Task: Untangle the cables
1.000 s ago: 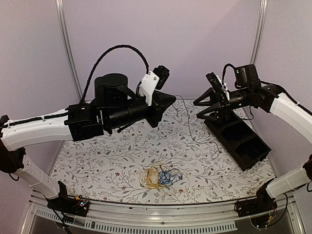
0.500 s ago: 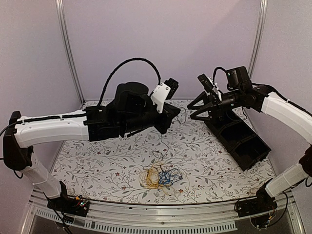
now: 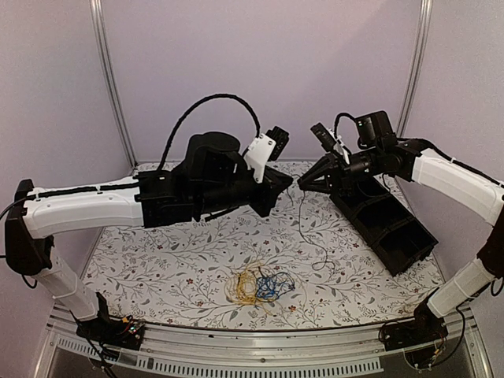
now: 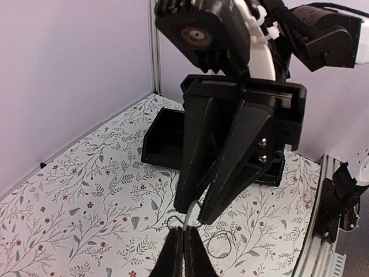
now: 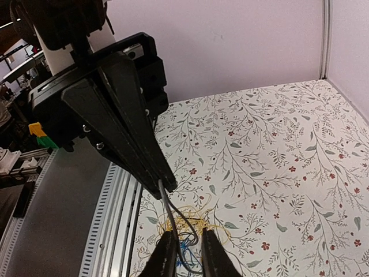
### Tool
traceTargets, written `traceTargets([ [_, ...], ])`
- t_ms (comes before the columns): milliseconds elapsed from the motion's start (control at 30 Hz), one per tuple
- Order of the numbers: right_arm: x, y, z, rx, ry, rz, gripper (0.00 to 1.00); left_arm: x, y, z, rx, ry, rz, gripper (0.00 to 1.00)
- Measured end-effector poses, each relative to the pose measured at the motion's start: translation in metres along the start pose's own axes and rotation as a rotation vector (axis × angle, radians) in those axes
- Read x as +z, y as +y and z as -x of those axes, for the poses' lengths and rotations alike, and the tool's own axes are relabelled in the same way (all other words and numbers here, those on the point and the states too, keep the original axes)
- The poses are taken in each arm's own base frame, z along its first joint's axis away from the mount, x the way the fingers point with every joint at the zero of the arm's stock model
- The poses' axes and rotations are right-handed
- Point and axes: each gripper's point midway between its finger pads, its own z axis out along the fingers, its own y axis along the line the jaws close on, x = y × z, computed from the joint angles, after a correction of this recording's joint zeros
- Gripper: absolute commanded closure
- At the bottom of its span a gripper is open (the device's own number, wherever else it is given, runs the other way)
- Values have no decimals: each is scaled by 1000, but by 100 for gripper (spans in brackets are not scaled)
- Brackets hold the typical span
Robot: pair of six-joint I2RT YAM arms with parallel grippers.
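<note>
A tangle of yellow and blue cables lies on the floral table near the front edge, to the left of my right wrist. My left gripper is held high over the table, shut on one end of a thin grey cable that hangs down to the cloth. Its tips pinch that cable. My right gripper meets the left tip to tip. Its fingers stand a narrow gap apart with the grey cable running between them, close to one finger.
A black divided bin lies on the right side of the table, below the right arm. The purple walls and metal posts close in the back and sides. A metal rail runs along the front.
My right gripper moved left to meet the left gripper's tip and its jaws narrowed from wide open around the grey cable. The left arm reached right earlier, then held still, staying shut.
</note>
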Motion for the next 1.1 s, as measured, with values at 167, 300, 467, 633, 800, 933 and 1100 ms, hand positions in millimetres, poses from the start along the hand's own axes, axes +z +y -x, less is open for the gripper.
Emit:
traceTargets([
  [167, 0, 0, 2, 4, 0, -2, 100, 0, -2, 0, 0, 2, -11, 89],
  [300, -4, -6, 9, -34, 10, -40, 100, 0, 0, -1, 23, 3, -9, 46],
  [467, -32, -31, 15, -83, 3, -149, 100, 2, 16, -24, 121, 50, 30, 16],
  [633, -96, -71, 19, -94, -10, -350, 100, 3, 50, -42, 170, 85, 59, 15],
  [800, -149, -94, 27, -126, -1, -539, 100, 2, 133, -50, 141, 76, 180, 16],
  [933, -175, -106, 35, -162, 27, -658, 100, -19, 188, -68, 74, 89, 287, 16],
  [1100, -200, -117, 43, -178, 44, -765, 100, -48, 207, -56, 50, 26, 366, 17],
])
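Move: The gray cable spans the two nearly touching grippers: its held stretch lies about 1 cm left of the right fingers and 1 cm right of the shut left ones, level with both. The black bin's middle is some 31 cm right, 9 cm ahead and 26 cm below the right hand. The blue-yellow tangle lies about 12 cm back, 8 cm left and 29 cm below the right hand. Right fingers close on the gray cable; left opens, withdraws left-forward; right carries it some 23 cm right-forward towards the bin. ##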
